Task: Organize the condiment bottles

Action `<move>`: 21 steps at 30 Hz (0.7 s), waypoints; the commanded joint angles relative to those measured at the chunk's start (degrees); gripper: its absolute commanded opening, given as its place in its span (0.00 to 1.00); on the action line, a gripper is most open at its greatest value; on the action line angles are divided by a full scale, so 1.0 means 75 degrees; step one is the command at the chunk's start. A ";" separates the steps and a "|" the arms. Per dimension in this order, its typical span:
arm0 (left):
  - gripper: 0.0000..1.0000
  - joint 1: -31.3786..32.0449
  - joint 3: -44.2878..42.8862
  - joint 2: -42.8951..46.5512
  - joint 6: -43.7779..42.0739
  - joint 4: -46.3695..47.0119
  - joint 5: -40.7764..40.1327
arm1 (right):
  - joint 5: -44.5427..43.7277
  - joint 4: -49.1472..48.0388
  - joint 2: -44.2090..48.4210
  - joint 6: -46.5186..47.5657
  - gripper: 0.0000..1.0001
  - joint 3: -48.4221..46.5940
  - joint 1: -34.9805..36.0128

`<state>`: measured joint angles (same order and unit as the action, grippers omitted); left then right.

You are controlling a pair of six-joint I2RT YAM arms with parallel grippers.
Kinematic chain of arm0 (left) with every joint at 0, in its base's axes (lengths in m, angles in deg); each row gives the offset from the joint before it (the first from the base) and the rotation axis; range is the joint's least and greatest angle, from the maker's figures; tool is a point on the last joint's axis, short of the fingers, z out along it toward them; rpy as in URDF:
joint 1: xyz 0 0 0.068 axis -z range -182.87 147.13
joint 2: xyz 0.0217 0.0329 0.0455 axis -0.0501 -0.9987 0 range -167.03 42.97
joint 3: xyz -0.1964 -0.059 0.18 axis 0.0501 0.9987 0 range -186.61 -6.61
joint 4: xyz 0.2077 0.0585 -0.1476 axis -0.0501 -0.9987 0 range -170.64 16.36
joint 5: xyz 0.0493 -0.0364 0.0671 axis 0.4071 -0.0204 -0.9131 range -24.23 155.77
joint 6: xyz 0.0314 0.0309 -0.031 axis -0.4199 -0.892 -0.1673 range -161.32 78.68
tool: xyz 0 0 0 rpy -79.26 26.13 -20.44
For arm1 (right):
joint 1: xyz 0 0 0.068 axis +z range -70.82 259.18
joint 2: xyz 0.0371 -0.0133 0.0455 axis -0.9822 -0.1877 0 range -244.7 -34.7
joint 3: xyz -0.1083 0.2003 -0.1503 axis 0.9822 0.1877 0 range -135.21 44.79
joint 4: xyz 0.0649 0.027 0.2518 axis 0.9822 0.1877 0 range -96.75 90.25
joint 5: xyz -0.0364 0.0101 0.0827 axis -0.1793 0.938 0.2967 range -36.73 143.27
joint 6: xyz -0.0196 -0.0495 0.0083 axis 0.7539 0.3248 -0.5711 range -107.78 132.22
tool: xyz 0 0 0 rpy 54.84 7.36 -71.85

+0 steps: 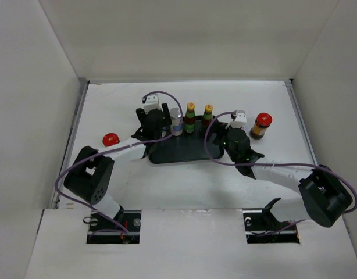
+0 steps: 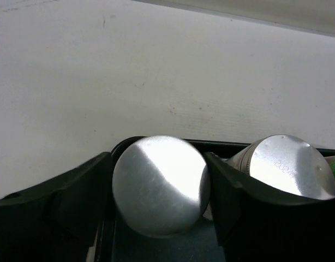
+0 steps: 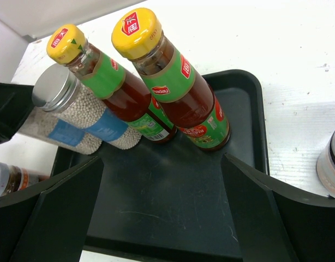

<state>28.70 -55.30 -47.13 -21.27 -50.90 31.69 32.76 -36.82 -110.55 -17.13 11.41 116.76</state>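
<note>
Two yellow-capped sauce bottles (image 1: pixel 191 116) (image 1: pixel 208 116) stand side by side at the back of the black tray (image 1: pixel 184 154). A white shaker (image 1: pixel 177 122) with a blue label and a silver lid stands to their left. My left gripper (image 1: pixel 157 119) is at the tray's back left corner. Its fingers are open around a silver-lidded container (image 2: pixel 159 185) that stands in the tray, right beside the shaker (image 2: pixel 290 166). My right gripper (image 3: pixel 165 218) hangs open over the tray's right end, in front of the sauce bottles (image 3: pixel 178 82), with nothing between its fingers. One red-capped jar (image 1: pixel 261 125) stands right of the tray and a red lid lies (image 1: pixel 110 139) left of it.
A small container with brownish contents (image 3: pixel 12 177) shows at the left edge of the right wrist view. A pale container (image 3: pixel 332 164) stands off the tray's right side. White walls close in the table on the left, back and right.
</note>
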 commanded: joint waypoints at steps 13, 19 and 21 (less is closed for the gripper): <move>0.94 0.0004 0.0597 0.2378 0.0395 -0.0086 -0.0657 | 0.0051 -0.0409 0.0118 0.0010 0.98 -0.0213 0.0034; 0.92 -0.0582 0.0901 0.3914 0.1613 -0.3379 -0.0787 | 0.0075 -0.0409 0.0048 -0.0013 0.98 -0.0213 0.0034; 0.93 -0.0886 0.1100 0.4313 0.1977 -0.4294 -0.0822 | 0.0087 -0.0363 0.0024 0.0010 0.98 -0.0259 0.0034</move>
<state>24.31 -49.62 -17.60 -12.46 -67.97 26.97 32.76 -36.84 -110.53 -17.17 11.41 116.76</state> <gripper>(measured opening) 0.928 0.982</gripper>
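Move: The left fingers still hold the silver-lidded shaker, its middle about 2 cm below them, over the tray's far left corner. The other shaker stands level with it, some 6 cm to the right; the white-lidded jar is about 7 cm back and 7 cm left, the red-lidded bottle roughly 8 cm back and 14 cm left. From the idle right hand, the held shaker is about 21 cm left and 5 cm ahead. The left fingers open off the shaker, then the hand lifts about 9 cm, swinging left and back. ##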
